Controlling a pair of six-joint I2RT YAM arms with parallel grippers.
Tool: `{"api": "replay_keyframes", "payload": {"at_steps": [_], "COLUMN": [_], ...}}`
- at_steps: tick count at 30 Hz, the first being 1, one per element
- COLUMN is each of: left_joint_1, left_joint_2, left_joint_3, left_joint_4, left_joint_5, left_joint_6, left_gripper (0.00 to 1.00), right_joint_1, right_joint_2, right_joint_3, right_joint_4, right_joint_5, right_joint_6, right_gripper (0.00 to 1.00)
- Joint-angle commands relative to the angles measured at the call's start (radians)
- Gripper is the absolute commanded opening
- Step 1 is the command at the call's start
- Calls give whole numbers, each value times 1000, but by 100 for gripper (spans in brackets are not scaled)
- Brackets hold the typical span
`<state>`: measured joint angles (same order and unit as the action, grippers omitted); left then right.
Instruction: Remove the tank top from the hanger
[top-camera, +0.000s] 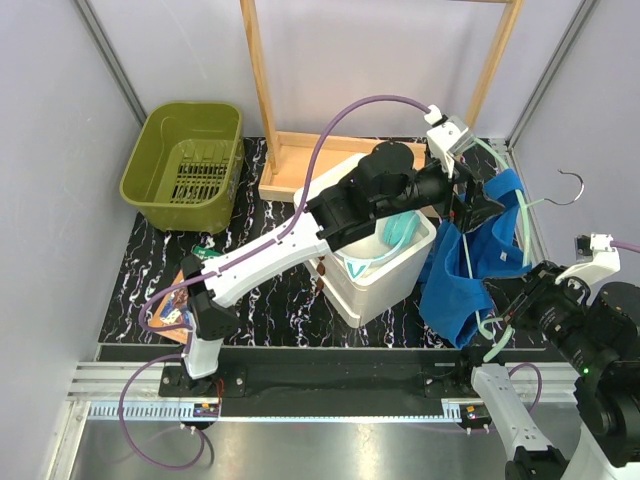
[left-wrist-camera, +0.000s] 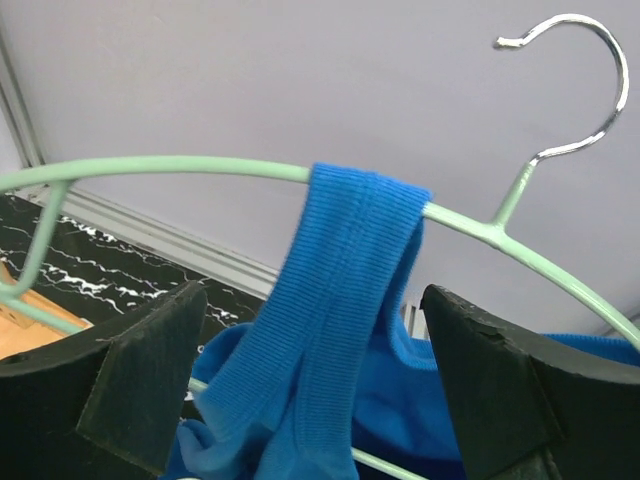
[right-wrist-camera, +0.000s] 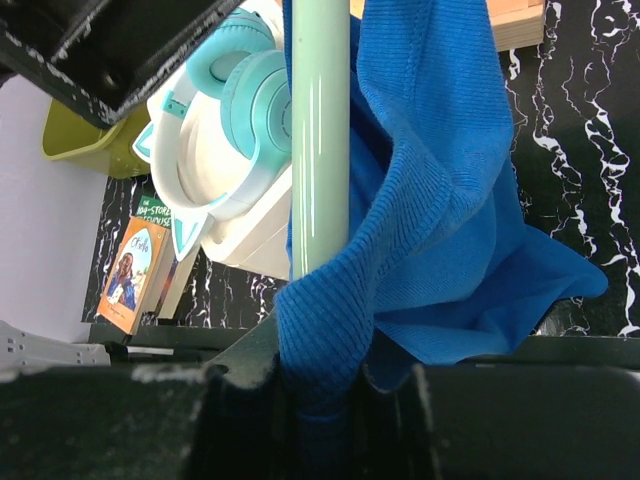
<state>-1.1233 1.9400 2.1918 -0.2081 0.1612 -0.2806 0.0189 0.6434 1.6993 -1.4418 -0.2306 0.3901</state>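
Observation:
The royal-blue tank top (top-camera: 470, 280) hangs from the mint-green hanger (top-camera: 524, 225), held in the air right of the white box, metal hook (top-camera: 572, 190) pointing right. In the left wrist view one strap (left-wrist-camera: 350, 290) is draped over the hanger's arm (left-wrist-camera: 180, 165). My left gripper (left-wrist-camera: 315, 385) is open, one finger (left-wrist-camera: 140, 380) on each side of that strap, not touching it. From above, the left gripper (top-camera: 462, 205) is at the hanger's upper end. My right gripper (right-wrist-camera: 325, 400) is shut on the hanger's lower end (right-wrist-camera: 320, 140), with blue fabric (right-wrist-camera: 440, 200) pinched in too.
A white box (top-camera: 385, 275) holding turquoise headphones (right-wrist-camera: 240, 100) stands just left of the garment, under the left arm. An olive basket (top-camera: 185, 150) sits at the back left. The wooden rack frame (top-camera: 300, 165) stands behind, and a book (top-camera: 175, 310) lies front left.

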Motion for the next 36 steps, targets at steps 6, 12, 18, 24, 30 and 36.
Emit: {"api": "replay_keyframes", "payload": {"at_steps": [6, 12, 18, 24, 30, 36], "left_joint_1": [-13, -12, -13, -7, 3, 52], "left_joint_2": [23, 99, 97, 66, 120, 134], "left_joint_3": [58, 161, 177, 190, 267, 258], "left_joint_4": [78, 110, 134, 240, 302, 262], "left_joint_5": [-87, -129, -216, -415, -592, -631], "left_joint_6": [18, -6, -32, -31, -60, -118], "left_gripper": [56, 14, 0, 0, 0, 0], "right_joint_1": [1, 0, 1, 1, 1, 0], "right_joint_2": [-8, -36, -73, -197, -292, -358], "right_joint_3": [37, 43, 33, -55, -104, -56], "right_joint_4": [-80, -134, -175, -190, -190, -187], "right_joint_5": [-44, -49, -30, -32, -99, -96], "right_joint_6": [9, 16, 21, 46, 41, 20], "right_gripper": [0, 0, 0, 0, 0, 0]}}
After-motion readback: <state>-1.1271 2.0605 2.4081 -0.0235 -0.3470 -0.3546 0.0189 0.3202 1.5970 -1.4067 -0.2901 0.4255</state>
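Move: The tank top's far strap lies between the left hand's open fingers, about 3 cm to the right and 2 cm ahead, at their height. From that hand the hanger's far end is some 9 cm ahead and 2 cm right, about level, and the metal hook about 13 cm right, 3 cm back and 6 cm up. The right hand still grips the near end of the hanger with cloth round it; the far strap is roughly 15 cm ahead of this hand, 2 cm left and 5 cm above. Ease the left gripper a couple of centimetres right and forward, shutting the fingers to pinch the far strap on the hanger. Then draw that strap forward, up and left, off towards the hanger's far end, about 10 cm in all, swinging the fingers counter-clockwise nearly 30 degrees and tipping them up. Meanwhile keep the right grip and pull hanger and cloth back some 7 cm, its fingers tilting up. ##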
